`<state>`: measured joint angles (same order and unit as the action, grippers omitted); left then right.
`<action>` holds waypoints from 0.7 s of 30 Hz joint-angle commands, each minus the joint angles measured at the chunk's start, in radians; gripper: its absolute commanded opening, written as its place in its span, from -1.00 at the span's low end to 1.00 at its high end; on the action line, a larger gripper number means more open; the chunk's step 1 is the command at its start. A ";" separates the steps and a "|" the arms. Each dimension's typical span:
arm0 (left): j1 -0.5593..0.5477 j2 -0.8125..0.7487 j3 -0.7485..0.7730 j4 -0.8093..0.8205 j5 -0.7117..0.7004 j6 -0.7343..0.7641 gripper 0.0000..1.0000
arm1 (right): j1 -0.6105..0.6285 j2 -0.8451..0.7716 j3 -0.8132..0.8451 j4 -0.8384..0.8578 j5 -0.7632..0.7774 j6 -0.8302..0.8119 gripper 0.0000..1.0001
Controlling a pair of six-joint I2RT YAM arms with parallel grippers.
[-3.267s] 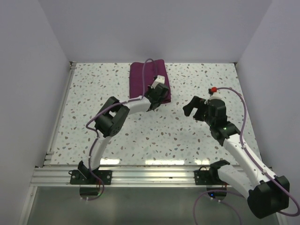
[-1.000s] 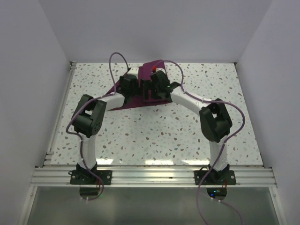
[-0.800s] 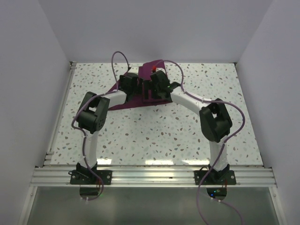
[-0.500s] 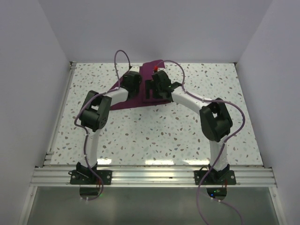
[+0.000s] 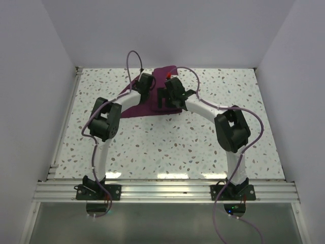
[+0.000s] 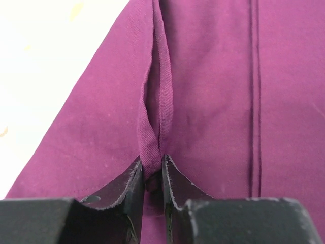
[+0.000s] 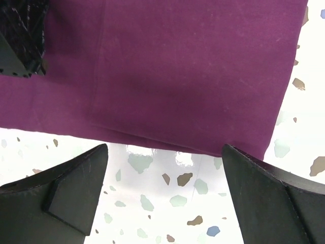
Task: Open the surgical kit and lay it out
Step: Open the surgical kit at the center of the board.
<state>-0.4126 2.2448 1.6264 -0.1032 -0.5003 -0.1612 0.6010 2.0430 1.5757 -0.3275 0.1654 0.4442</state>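
Observation:
The surgical kit (image 5: pixel 147 108) is a dark purple cloth wrap lying at the back middle of the table, partly unfolded, with its left part spread out. In the left wrist view my left gripper (image 6: pixel 151 170) is shut on a raised fold of the cloth (image 6: pixel 155 117). From above, the left gripper (image 5: pixel 148 85) sits over the wrap's back left part. My right gripper (image 7: pixel 165 170) stands open and low over the table just in front of the wrap's near edge (image 7: pixel 167 140), with nothing between its fingers. In the top view the right gripper (image 5: pixel 169 103) is on the wrap's right side.
Speckled white tabletop (image 5: pixel 167 147) stretches in front of the wrap. A metal rail (image 5: pixel 63 127) runs along the left edge, and white walls close in the back and sides. The two wrists are close together over the wrap, with purple cables (image 5: pixel 133 58) looping above.
The left gripper has shifted toward the back left over the wrap and is shut on a fold of cloth. The right arm has moved left and lower and stays open.

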 commanded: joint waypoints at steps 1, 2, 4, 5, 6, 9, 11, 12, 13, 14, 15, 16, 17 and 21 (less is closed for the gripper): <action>0.027 -0.007 0.118 -0.098 -0.052 0.012 -0.56 | -0.001 0.016 0.004 0.035 -0.004 0.002 0.96; 0.032 -0.011 0.134 -0.102 -0.055 0.026 -0.56 | -0.001 0.016 0.009 0.035 -0.006 0.001 0.96; 0.047 -0.016 0.187 -0.131 -0.064 0.031 -0.52 | -0.001 0.023 0.018 0.028 -0.007 -0.001 0.96; 0.069 -0.016 0.205 -0.142 -0.057 0.031 -0.51 | -0.001 0.025 0.027 0.027 -0.009 -0.004 0.96; 0.080 -0.014 0.242 -0.167 -0.037 0.028 -0.50 | -0.003 0.029 0.032 0.024 -0.010 -0.004 0.96; 0.127 -0.007 0.288 -0.181 0.006 0.032 -0.39 | -0.003 0.039 0.052 0.019 -0.018 -0.006 0.96; 0.164 0.018 0.311 -0.179 0.002 0.051 -0.26 | -0.001 0.046 0.063 0.019 -0.026 -0.006 0.96; 0.178 0.030 0.332 -0.175 -0.018 0.055 -0.14 | -0.001 0.049 0.067 0.018 -0.030 -0.006 0.96; 0.195 0.044 0.342 -0.168 -0.026 0.057 0.26 | -0.003 0.052 0.070 0.016 -0.032 -0.006 0.96; 0.236 0.082 0.352 -0.164 -0.033 0.037 0.48 | -0.001 0.057 0.081 0.015 -0.035 -0.006 0.96; 0.263 0.110 0.412 -0.206 0.021 0.005 0.71 | -0.003 0.060 0.087 0.010 -0.044 -0.006 0.96; 0.296 0.145 0.471 -0.261 0.073 -0.036 0.99 | -0.001 0.062 0.093 0.010 -0.047 -0.006 0.96; 0.358 0.215 0.531 -0.326 0.116 -0.137 0.99 | -0.001 0.065 0.104 0.010 -0.050 -0.006 0.96; 0.393 0.104 0.332 -0.219 0.189 -0.193 0.99 | -0.001 0.080 0.145 0.016 -0.053 -0.009 0.96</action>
<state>-0.0540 2.4222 2.0933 -0.3313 -0.3798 -0.2626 0.6010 2.1086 1.6520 -0.3294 0.1345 0.4438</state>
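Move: My left hand already pinches a fold of the surgical kit's wrap. The bare spot it is taken to, at the far left of the board, lies about 9 cm ahead, 17 cm to the left and some 2 cm lower. The wrap's near left corner is roughly 14 cm left and 15 cm back; the middle of its right panel is some 7 cm to the right and 1 cm back. From my open right hand, that spot lies about 16 cm ahead, 25 cm left. I sweep the pinched fold with my left hand in an arc, about 18 cm to the left and 9 cm forward, first rising some 8 cm, then sinking back. The hand turns about 20 degrees counter-clockwise as the fingers spread wide and let go on the way. Over the near edge, my open right hand dips 2 cm, then rises again, easing slightly forward and left. ##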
